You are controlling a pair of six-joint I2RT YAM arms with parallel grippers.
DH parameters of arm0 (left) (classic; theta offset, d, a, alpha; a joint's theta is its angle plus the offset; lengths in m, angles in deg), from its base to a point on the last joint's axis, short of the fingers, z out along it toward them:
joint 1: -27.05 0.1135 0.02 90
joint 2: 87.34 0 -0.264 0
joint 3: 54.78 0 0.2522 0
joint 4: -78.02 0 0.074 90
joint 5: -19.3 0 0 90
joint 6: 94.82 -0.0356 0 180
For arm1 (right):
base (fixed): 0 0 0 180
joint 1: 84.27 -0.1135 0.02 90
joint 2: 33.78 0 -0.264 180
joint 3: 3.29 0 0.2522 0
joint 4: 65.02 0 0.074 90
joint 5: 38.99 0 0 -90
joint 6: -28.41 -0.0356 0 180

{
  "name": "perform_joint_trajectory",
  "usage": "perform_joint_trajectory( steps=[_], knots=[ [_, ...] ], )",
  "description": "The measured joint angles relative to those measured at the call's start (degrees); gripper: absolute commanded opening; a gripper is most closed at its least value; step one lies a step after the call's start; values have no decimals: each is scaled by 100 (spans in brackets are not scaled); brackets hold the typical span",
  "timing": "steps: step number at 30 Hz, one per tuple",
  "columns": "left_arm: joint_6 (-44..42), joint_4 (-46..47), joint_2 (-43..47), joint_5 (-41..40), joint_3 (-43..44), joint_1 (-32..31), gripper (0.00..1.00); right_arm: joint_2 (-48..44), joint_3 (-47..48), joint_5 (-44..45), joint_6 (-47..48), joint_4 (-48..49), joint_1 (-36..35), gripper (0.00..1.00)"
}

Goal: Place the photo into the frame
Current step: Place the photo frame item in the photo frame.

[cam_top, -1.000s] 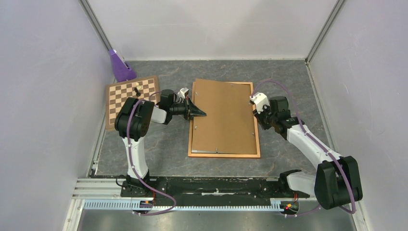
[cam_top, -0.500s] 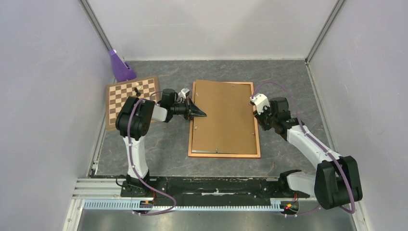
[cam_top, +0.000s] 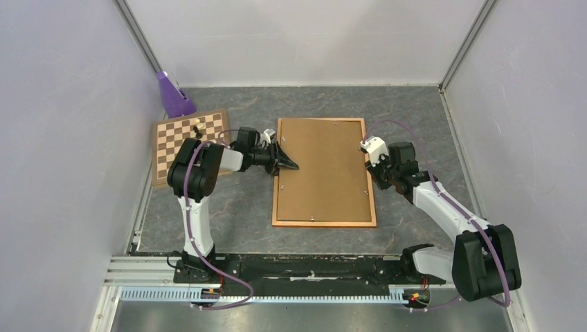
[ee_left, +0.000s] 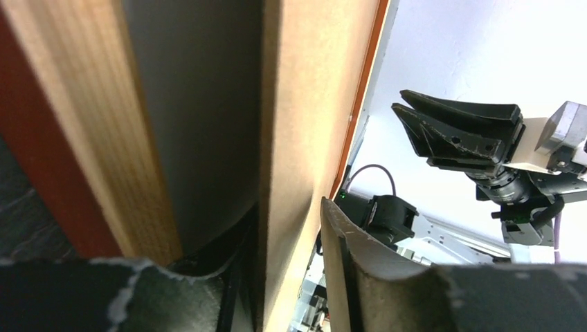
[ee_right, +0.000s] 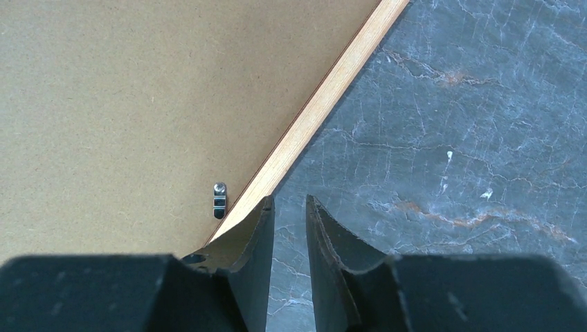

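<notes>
The frame [cam_top: 324, 223], orange-brown wood, lies flat in mid table with a brown hardboard backing panel [cam_top: 322, 169] square to its rails, its left edge still raised. The photo is hidden. My left gripper [cam_top: 287, 164] is at the frame's left edge. In the left wrist view the panel's edge [ee_left: 304, 104] stands between the jaws of my left gripper [ee_left: 287, 228], with a gap to the right finger [ee_left: 353, 270], so it is open. My right gripper [cam_top: 377, 178] hangs at the right rail [ee_right: 325, 97]. Its jaws [ee_right: 289, 200] are narrowly apart over bare table, holding nothing.
A chessboard [cam_top: 181, 142] with a small piece [cam_top: 198, 130] lies at the left. A purple object [cam_top: 171, 95] stands in the back left corner. White walls close in three sides. A metal clip [ee_right: 219, 199] sits on the panel near the right rail.
The left jaws have opened and released the panel's left edge. The panel, earlier raised and skewed, now lies square to the frame, its left edge still raised. The right arm hardly moved.
</notes>
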Motion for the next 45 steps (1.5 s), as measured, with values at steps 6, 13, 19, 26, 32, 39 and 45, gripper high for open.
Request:
perform_joint_trajectory(
  steps=[6, 13, 19, 26, 32, 39, 45],
  knots=[
    [-501, -769, 177, -267, 238, -79, 60, -2, -9, -4, 2, 2, 0, 26],
    [-1069, -1945, 487, -909, 597, -284, 78, -4, -9, -37, 0, 2, 7, 26],
    [-1311, -2411, 557, -1233, 772, -413, 82, -4, -9, -44, 2, 2, 15, 26],
    [-1703, -3047, 645, -1711, 1038, -621, 84, -4, -9, -44, 2, 2, 15, 26],
    [-1978, -3495, 809, -2273, 1130, -765, 85, -4, -9, -48, 2, 2, 15, 26],
    [-2203, -3858, 911, -2551, 1196, -813, 86, -4, -55, -61, 2, 39, 15, 26],
    [-2358, -4138, 999, -2712, 1244, -820, 86, -4, -111, -68, 2, 44, 15, 26]
  ],
)
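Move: The left fingers straddle the left edge of the brown backing board, its middle about 10 cm to the hand's right, 1 cm back and 2 cm lower. The frame's left rail stands some 4 cm to the hand's left, 1 cm back, 2 cm down. One metal clip is about 6 cm back and 3 cm left of the hand, another 9 cm ahead and 2 cm left. From the right hand the board's middle lies roughly 18 cm left, 4 cm ahead and 6 cm below. The left fingers, still around the board's raised left edge, let go of it by spreading from partly to nearly wide open, while the wrist tips them some 30 degrees more steeply downward. The hand backs off about 2 cm and then eases 1 cm left, ending with one finger at the left rail and board edge and the other over the board. ##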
